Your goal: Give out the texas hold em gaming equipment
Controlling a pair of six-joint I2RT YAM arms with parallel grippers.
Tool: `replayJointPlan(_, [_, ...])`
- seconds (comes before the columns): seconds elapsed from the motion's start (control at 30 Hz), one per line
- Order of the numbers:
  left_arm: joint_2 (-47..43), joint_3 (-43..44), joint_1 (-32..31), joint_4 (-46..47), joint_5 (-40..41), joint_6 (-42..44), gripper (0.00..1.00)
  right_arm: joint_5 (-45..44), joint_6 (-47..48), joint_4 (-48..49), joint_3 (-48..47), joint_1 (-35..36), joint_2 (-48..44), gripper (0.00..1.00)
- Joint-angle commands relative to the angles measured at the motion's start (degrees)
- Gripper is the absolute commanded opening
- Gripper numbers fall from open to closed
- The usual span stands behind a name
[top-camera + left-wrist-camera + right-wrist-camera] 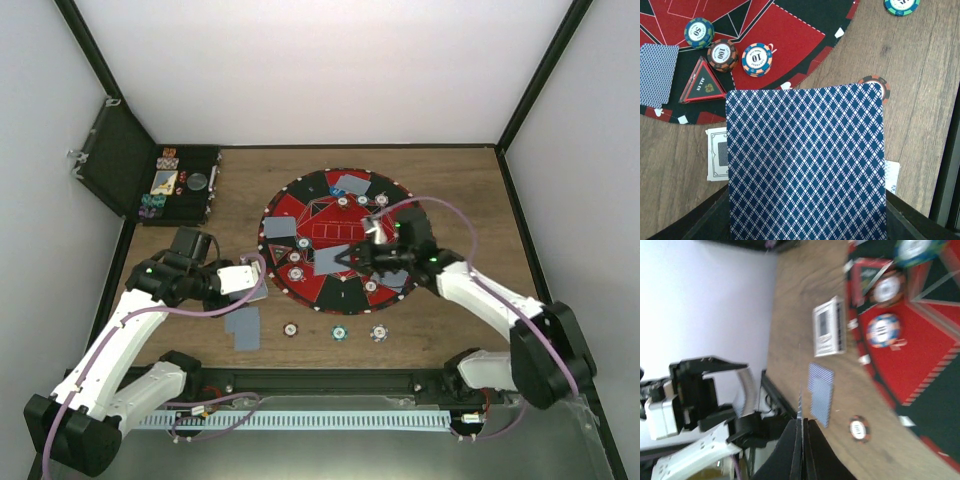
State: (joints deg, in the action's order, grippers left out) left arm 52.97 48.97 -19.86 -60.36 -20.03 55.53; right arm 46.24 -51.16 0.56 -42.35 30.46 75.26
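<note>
My left gripper (255,285) hangs over the mat's near-left rim, holding a blue-diamond-backed deck of cards between its spread fingers. My right gripper (352,258) is over the round red-and-black mat (300,215), shut on a card (800,402) seen edge-on as a thin line between its fingers (812,440). Three poker chips (722,55) and a triangular marker (702,82) sit on the mat near the left gripper. More cards (352,184) lie around the mat. Two overlapping cards (242,325) lie on the wood.
A row of three chips (340,332) lies on the wooden table in front of the mat. A white card box (829,332) rests by the mat's edge. An open black case (185,185) with chips stands at the back left. Walls enclose the table.
</note>
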Motion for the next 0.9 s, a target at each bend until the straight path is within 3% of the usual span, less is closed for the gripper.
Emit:
replayJointPlan(0.0, [-0.06,0.73,0.13,1.12,-1.59,0.50,0.04,-1.15,7.33,-11.66,5.22,-10.89,-6.68,0.01])
replayJointPlan(0.13, [0.02,0.97,0.08,1.13,-1.68,0.54,0.04,-1.57,11.60,-16.88,9.56,-22.04,-8.82,0.01])
replayJointPlan(0.27, [-0.19,1.11,0.10,0.95,-1.50,0.49,0.04,-3.79,12.57,-18.51,10.99,-28.60,-8.70,0.01])
replayJointPlan(0.47, [-0.41,0.89,0.10,0.68,-1.31,0.69,0.04,-9.94,13.60,-20.37,9.90,-29.67,-6.95,0.03])
replayJointPlan(0.67, [-0.55,0.78,0.13,0.77,-1.33,0.71,0.04,-17.75,14.70,-24.80,7.98,-29.75,-6.24,0.33])
replayJointPlan(0.87, [-0.41,0.82,0.08,0.77,-1.59,0.79,0.04,-26.02,14.25,-30.09,4.71,-29.67,-8.36,0.51])
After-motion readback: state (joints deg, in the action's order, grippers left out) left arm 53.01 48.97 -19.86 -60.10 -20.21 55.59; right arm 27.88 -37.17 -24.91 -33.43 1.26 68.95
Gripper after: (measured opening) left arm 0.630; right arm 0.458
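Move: The playing card already lying on the mat's near right part, where the held card is to go, is about 10 cm right of the right hand, 2 cm ahead and some 15 cm below. On the table, the green chip is 6 cm ahead and 7 cm right, the blue-orange chip 4 cm ahead and 2 cm right, the dark orange chip level and 4 cm right. From the left hand that lying card is roughly 36 cm right and 6 cm ahead. The card already pinched in the right fingers is swept about 17 cm to the right and then down onto the card lying beside the chips, the hand sinking some 11 cm in all and turning around 30 degrees clockwise with the fingers tipping down. Low over the mat the fingers open about halfway and let go of the card, still easing right, 20 cm overall. The left hand keeps still, holding the deck. ##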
